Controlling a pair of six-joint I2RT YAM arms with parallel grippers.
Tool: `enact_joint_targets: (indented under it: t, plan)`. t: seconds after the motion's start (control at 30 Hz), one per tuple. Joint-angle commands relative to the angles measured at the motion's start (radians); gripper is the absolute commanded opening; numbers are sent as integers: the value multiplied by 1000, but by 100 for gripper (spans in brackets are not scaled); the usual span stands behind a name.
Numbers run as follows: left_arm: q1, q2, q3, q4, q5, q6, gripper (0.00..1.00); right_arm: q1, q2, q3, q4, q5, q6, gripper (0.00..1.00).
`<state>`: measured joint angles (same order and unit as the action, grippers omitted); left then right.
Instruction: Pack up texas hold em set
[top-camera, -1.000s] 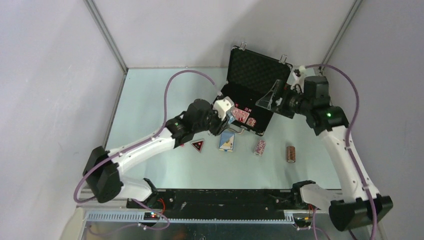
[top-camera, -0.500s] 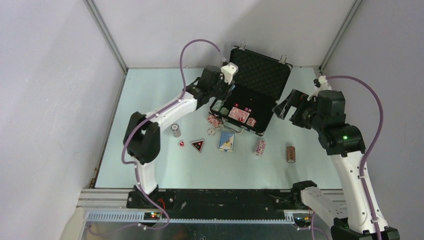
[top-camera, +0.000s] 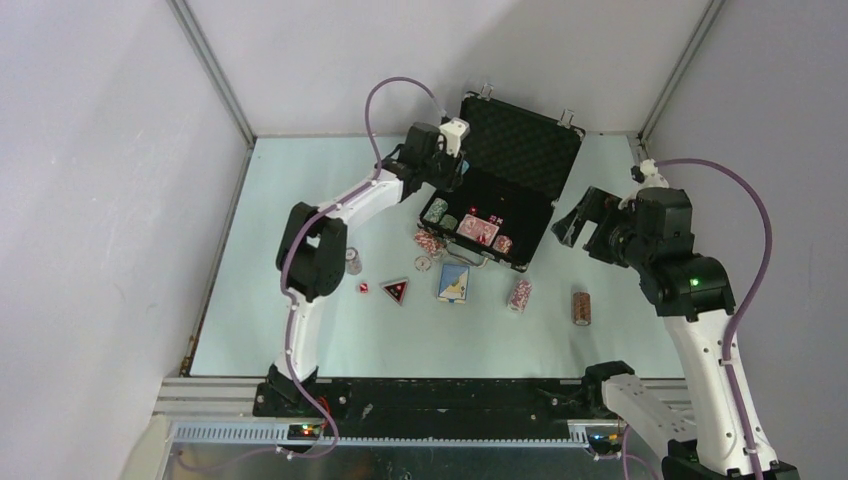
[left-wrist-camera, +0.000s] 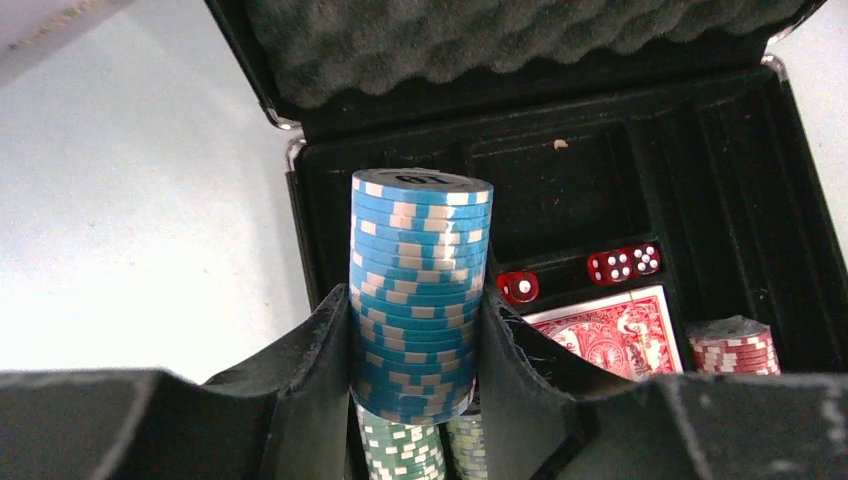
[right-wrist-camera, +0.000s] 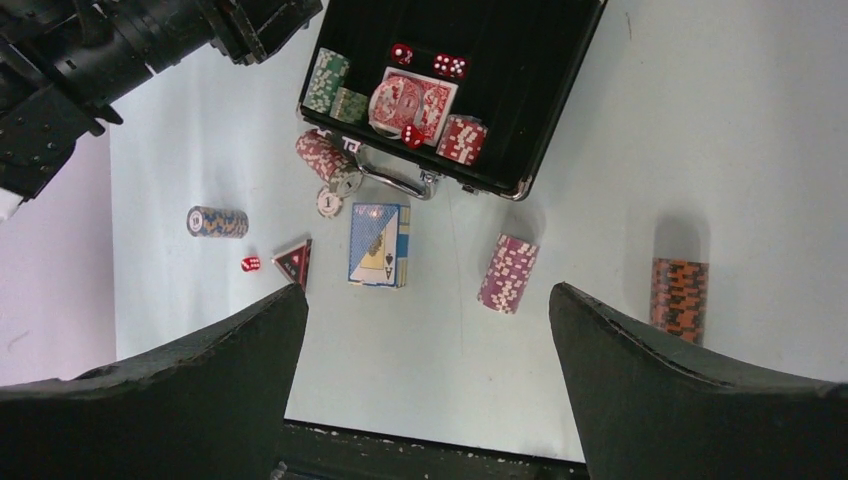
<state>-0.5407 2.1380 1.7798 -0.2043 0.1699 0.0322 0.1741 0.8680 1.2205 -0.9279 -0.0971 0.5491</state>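
Observation:
The black foam-lined case (top-camera: 520, 150) lies open at the back of the table. My left gripper (top-camera: 446, 172) (left-wrist-camera: 415, 340) hangs over its left end, shut on a blue chip stack (left-wrist-camera: 420, 290) lying on its side. Green stacks (left-wrist-camera: 400, 445) lie in the tray right below it. Also inside are the red deck (left-wrist-camera: 610, 335) (right-wrist-camera: 412, 103), red dice (left-wrist-camera: 625, 263) and a red/white stack (left-wrist-camera: 735, 347). My right gripper (top-camera: 575, 222) (right-wrist-camera: 428, 320) is open and holds nothing, in the air to the right of the case.
In front of the case lie a blue deck (top-camera: 454, 282) (right-wrist-camera: 378, 245), black triangle (top-camera: 395, 291), red die (top-camera: 364, 288), white button (top-camera: 423, 264) and several chip stacks: red (top-camera: 428, 241), blue-yellow (top-camera: 352, 261), purple (top-camera: 519, 295) and orange (top-camera: 581, 307).
My left gripper carried the blue stack from the case's front left corner to above its back left end. The right gripper drew back from the case to the right.

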Motion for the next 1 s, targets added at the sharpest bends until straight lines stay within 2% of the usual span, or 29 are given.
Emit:
enact_joint_targets:
  t: [0.0, 0.47, 0.7, 0.87, 0.97]
  plan:
    - [12, 17, 72, 93, 59, -65, 16, -5, -2, 6, -13, 31, 9, 93]
    - [63, 112, 117, 87, 110, -136, 24, -3, 41, 7, 3, 9, 8, 92]
    - [68, 157, 163, 82, 135, -191, 34, -3, 57, 7, 19, -10, -12, 92]
    - [68, 155, 158, 81, 124, -195, 60, -5, 66, 7, 24, -15, -27, 93]
    - [70, 145, 149, 72, 96, -187, 70, -8, 70, 8, 26, -21, -34, 93]
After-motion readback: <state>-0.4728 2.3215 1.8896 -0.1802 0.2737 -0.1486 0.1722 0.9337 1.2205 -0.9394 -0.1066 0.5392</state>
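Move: My left hand is holding the blue chips. Their slot, in the case's far-left corner, lies about 3 cm ahead, 1 cm to the left and 9 cm below. At much that same level, the green chips are some 2 cm back and 3 cm left, the dice 2 cm back and 6 cm right, and the red cards 6 cm back and 7 cm right. From my right hand the slot is roughly 28 cm ahead, 26 cm left and 25 cm down. I lower the blue chips with my left hand towards the case's far-left slot, sinking about 5 cm and easing some 3 cm forward, slowing briefly midway, while the wrist rolls by about 10 to 15 degrees. Only once I am down there do I open my fingers partway and let the stack go, beginning to rise slightly as they part. ##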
